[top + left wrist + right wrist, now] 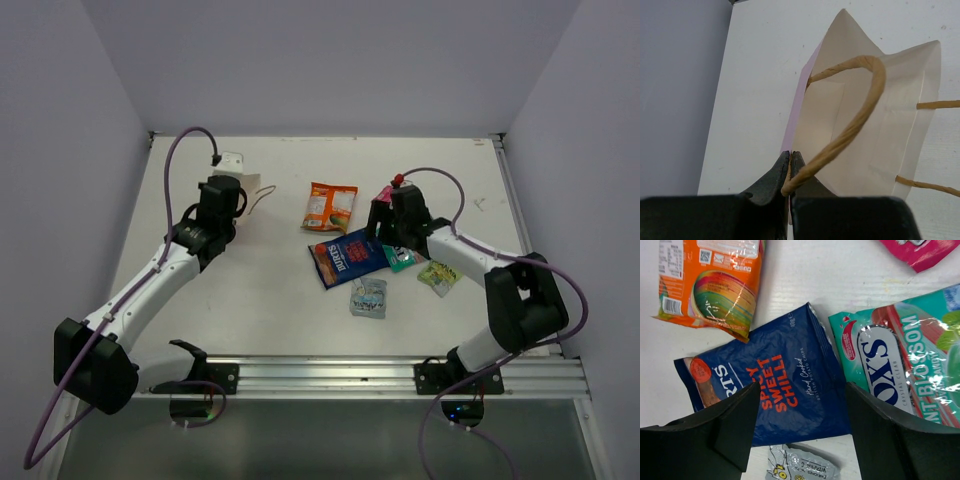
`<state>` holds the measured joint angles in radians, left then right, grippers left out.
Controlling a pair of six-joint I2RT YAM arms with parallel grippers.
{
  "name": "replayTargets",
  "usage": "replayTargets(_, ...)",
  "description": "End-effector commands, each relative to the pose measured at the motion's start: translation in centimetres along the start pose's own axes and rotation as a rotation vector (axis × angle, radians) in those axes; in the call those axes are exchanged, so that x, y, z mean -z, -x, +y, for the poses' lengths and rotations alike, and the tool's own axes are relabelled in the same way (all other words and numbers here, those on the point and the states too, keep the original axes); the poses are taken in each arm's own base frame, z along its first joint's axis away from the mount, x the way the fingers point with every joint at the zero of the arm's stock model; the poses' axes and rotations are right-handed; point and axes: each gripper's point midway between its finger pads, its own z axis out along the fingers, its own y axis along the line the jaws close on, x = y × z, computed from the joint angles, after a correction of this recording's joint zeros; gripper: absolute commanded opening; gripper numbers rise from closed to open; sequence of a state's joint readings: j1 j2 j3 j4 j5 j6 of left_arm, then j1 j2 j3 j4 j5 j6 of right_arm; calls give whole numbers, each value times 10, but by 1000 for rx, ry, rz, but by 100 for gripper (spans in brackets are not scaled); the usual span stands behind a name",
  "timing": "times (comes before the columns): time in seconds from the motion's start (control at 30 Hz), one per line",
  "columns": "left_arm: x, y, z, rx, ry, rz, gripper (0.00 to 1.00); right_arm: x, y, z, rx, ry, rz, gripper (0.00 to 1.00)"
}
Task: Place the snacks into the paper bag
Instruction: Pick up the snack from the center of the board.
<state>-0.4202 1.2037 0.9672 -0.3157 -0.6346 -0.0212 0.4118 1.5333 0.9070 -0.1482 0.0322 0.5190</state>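
The pale pink paper bag (pixel 250 186) (pixel 890 115) is held up at the back left with its mouth facing the left wrist camera. My left gripper (pixel 238 196) (pixel 790 154) is shut on the bag's rim, where a tan string handle (pixel 855 120) is fixed. My right gripper (pixel 386 236) (pixel 803 390) hangs open just above the dark blue packet (pixel 347 257) (pixel 780 390), with nothing between its fingers. Around it lie the orange packet (pixel 329 206) (pixel 710 285), teal packet (pixel 401 258) (pixel 900 360), pink-red packet (pixel 920 250), silver packet (pixel 368 298) (pixel 800 467) and yellow-green packet (pixel 438 276).
The white table (pixel 270 300) is boxed in by grey walls on the left, back and right. A metal rail (pixel 400 372) runs along the near edge, where both arm bases sit.
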Motion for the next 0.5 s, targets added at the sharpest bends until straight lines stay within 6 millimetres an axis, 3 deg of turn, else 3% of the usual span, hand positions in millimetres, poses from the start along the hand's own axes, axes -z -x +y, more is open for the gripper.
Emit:
replayTargets(0.0, 2, 13, 2, 22, -4, -53, 0, -2, 1, 13, 49, 65, 33, 72)
replayTargets(0.3, 2, 14, -1, 25, -18, -58, 0, -27, -54, 17, 48, 97, 178, 70)
replayTargets(0.47, 3, 16, 3, -5, -7, -67, 0, -24, -84, 54, 104, 154, 219, 70)
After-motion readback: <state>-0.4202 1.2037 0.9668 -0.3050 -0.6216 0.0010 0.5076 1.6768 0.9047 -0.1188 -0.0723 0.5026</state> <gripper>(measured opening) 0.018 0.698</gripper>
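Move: The snack to be picked up, the blue packet at the board's centre, lies about 6 cm left, 4 cm back and 6 cm below the right hand. The orange packet is some 12 cm ahead and 12 cm left of that hand; the green packet is about 10 cm to its right and level with it; the small grey packet is around 15 cm back and 3 cm left. From the left hand, the blue packet lies roughly 31 cm right, 3 cm back and 19 cm lower. The blue packet's right end is met by the right hand, which sinks about 5 cm onto it while easing left and back, then swings left at that low height, some 5 cm left and 3 cm back in all. The fingers stay wide open, tipping slightly further down and turning about 10 degrees counter-clockwise, and the right-hand finger comes against the packet's right edge and pushes it left. ##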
